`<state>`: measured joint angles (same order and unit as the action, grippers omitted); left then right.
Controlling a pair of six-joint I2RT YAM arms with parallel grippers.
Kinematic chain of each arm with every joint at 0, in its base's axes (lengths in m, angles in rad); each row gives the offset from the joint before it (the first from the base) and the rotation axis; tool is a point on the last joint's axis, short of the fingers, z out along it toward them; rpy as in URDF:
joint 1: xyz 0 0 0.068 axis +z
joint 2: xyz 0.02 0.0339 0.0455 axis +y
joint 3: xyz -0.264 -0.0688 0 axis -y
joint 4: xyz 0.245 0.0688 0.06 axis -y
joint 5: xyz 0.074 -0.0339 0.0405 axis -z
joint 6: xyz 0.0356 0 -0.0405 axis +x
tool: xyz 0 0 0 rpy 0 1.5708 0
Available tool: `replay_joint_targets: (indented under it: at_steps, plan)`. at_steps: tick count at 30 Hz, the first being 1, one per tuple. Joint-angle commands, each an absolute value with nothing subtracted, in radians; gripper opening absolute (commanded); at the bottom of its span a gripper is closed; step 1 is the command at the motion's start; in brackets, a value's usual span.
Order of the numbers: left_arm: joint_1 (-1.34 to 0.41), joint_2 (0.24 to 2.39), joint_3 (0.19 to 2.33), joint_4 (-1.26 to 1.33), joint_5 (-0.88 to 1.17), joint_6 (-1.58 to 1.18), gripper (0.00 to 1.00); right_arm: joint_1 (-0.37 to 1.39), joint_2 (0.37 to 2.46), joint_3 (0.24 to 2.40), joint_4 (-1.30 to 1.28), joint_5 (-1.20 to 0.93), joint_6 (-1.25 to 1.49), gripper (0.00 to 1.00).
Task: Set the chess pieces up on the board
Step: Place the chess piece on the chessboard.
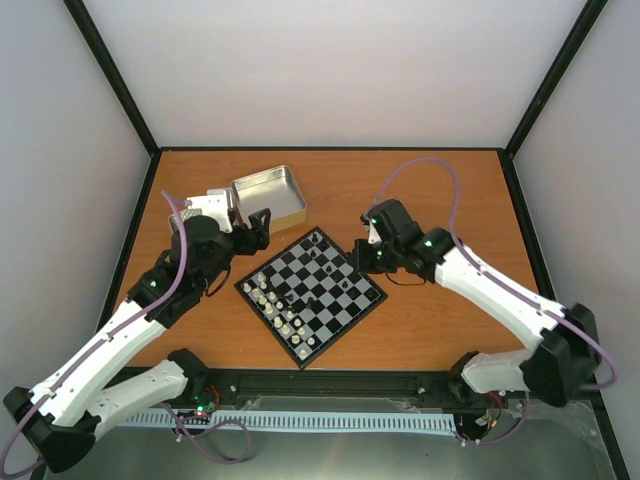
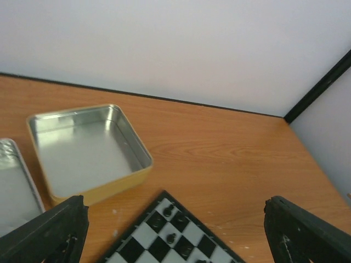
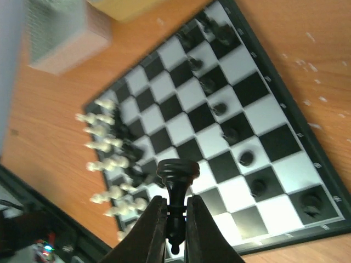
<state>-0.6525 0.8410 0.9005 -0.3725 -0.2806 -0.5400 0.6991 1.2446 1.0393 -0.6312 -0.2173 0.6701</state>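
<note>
The board (image 1: 345, 315) lies diamond-wise in the middle of the table. White chess pieces (image 1: 275, 305) line its near-left edge and black chess pieces (image 1: 335, 265) its far-right edge. My right gripper (image 3: 175, 216) is shut on a black chess piece (image 3: 177, 174) and holds it above the board (image 3: 277, 143), near the black pieces' side. In the top view this gripper (image 1: 362, 252) hovers at the board's far-right edge. My left gripper (image 2: 175, 241) stands wide open with nothing in it, left of the board's far corner (image 2: 164, 230).
An open silver tin (image 1: 270, 195) with a yellow side sits behind the board, also in the left wrist view (image 2: 88, 148). A second tin (image 2: 13, 183) lies left of it, partly under the left arm. Black posts and white walls close in the table.
</note>
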Motion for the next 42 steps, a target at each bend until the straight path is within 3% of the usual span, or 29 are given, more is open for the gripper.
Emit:
replay_joint_targets:
  at_steps: [1,16,42]
  plan:
    - [-0.657,0.82,0.901,-0.371,-0.358,-0.36,0.89,0.676,1.41,1.153,-0.873,-0.198,0.525,0.03]
    - [-0.657,0.834,0.849,-0.341,-0.301,-0.376,0.91,0.672,1.767,1.339,-1.059,-0.073,0.405,0.03]
    - [-0.656,0.822,0.831,-0.322,-0.273,-0.387,0.91,0.671,1.942,1.47,-1.127,-0.072,0.351,0.09]
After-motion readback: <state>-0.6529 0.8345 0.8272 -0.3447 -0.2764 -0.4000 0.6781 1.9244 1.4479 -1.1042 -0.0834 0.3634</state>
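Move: My right hand already holds a black chess piece upright and goes for the empty dark square by the "f" on the board's far-right edge: about 2 cm ahead, 2 cm to the right and 19 cm down. One pawn stands right under the hand, another 2 cm back and 2 cm right; the black corner piece is some 2 cm back and 6 cm right. From my left hand that square lies roughly 21 cm right, 2 cm back and 31 cm lower. Keeping my pinch on the black piece, I sink my right hand about 13.5 cm towards the edge square, easing slightly forward and right, quickly at first and then slowing. As I go down I swing the wrist some 40 degrees so the fingers end up pointing straight down, base of the piece first. My empty, open left hand sinks a couple of centimetres, rolling slightly. ##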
